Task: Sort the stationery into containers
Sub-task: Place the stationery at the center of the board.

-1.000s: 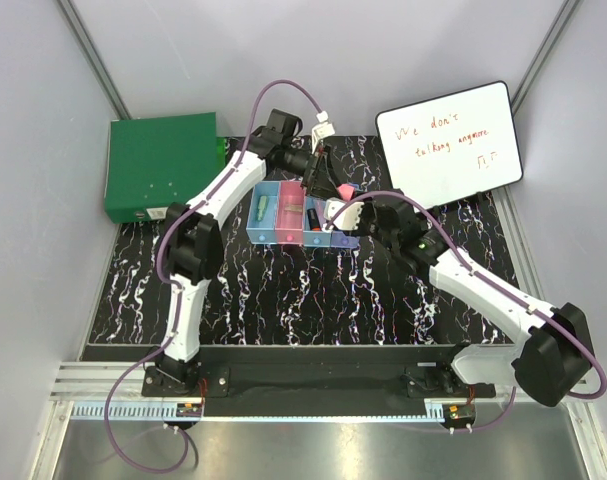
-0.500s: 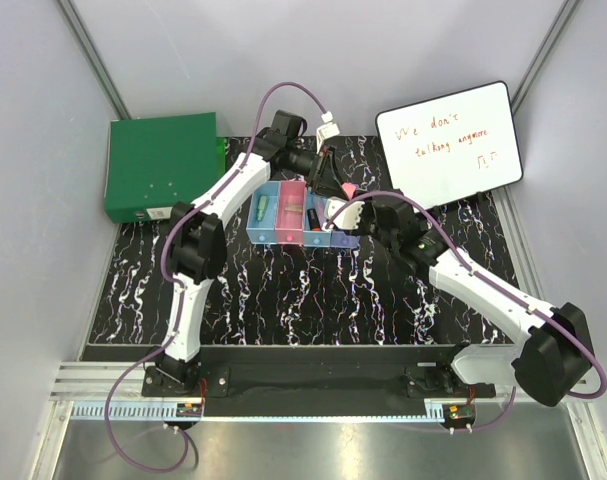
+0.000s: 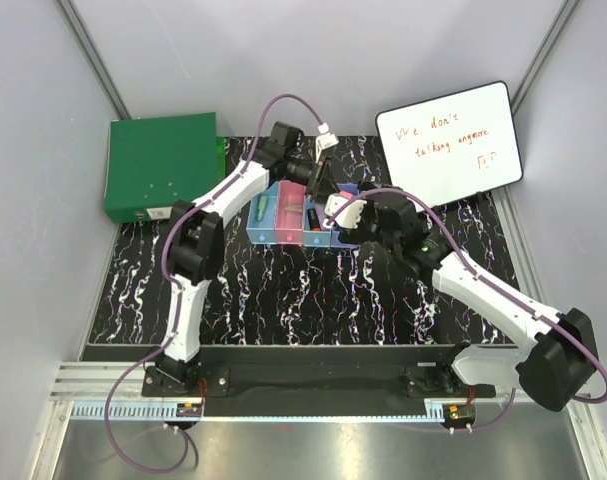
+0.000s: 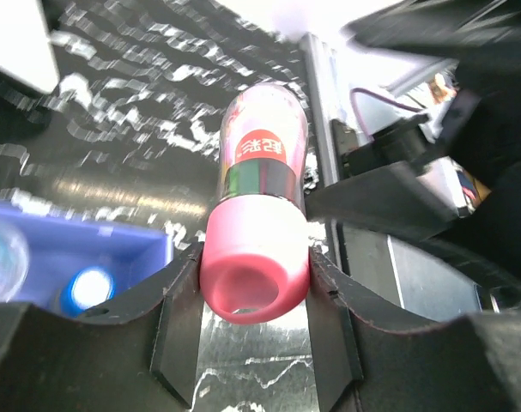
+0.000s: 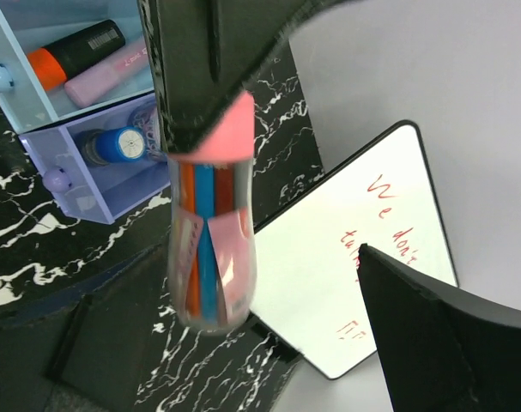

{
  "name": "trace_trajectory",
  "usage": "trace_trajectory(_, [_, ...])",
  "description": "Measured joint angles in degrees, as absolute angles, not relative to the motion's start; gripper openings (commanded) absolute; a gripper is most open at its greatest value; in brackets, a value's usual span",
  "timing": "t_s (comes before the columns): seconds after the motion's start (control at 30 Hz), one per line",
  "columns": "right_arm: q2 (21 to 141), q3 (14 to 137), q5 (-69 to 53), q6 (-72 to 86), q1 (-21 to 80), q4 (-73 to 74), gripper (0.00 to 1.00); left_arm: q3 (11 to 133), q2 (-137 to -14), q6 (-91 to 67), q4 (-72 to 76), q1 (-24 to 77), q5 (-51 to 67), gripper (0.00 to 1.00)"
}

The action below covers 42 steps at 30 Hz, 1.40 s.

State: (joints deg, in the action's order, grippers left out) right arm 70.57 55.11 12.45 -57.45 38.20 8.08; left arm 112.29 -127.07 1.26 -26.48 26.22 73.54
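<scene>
My left gripper [image 3: 316,183] is shut on the pink cap of the clear tube [image 4: 258,257] and holds it in the air by the purple end of the bins. The right wrist view shows the tube [image 5: 210,249] hanging cap up from those black fingers. The four joined bins [image 3: 301,218] stand mid-table. The green stick [image 3: 263,209] lies in the left blue bin. The orange marker [image 5: 75,51] and pink marker [image 5: 106,73] lie in the other blue bin, and a small blue piece [image 5: 114,146] lies in the purple bin [image 5: 136,184]. My right gripper [image 5: 243,343] is open and empty beside the bins.
A white writing board [image 3: 448,140] with red handwriting leans at the back right, close behind the tube [image 5: 363,249]. A large flat green box [image 3: 161,165] sits at the back left. The mat [image 3: 313,290] is black with white veins.
My left gripper has come down a little, staying by the purple end of the bins. My right gripper has opened, staying about where it was.
</scene>
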Motion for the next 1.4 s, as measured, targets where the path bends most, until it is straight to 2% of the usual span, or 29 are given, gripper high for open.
trace_trajectory(0.37, [68.2,55.2,12.88,-53.47,37.65,9.41,1.0,109.62,-120.16,11.9,-34.7,18.17,58.17,0.0])
trace_trajectory(1.4, [64.69,48.51,13.04,-54.87,33.41,6.96,1.0,105.16,-105.78,33.74,-46.61,19.0,36.12,0.0])
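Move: Some 11 cm to the left of the left hand, about 2 cm nearer the base and 17 cm below, lies the pink compartment, while the hand already grips the bottle by its pink cap. The light-blue marker compartment is about 4 cm left, 1 cm back; the purple one about 3 cm right, 2 cm back, both equally low. From the right hand, the pink compartment is about 21 cm left, level fore-and-aft, 20 cm down. Carrying the bottle by its cap, the left hand draws it out of the already open right fingers, about 13 cm left and 4 cm forward over the compartments, rising slightly late on, while its fingers swing counter-clockwise and tip some 25 degrees farther down. The right hand, staying wide open, backs off about 4 cm to the right, rising a little, then sinking. ##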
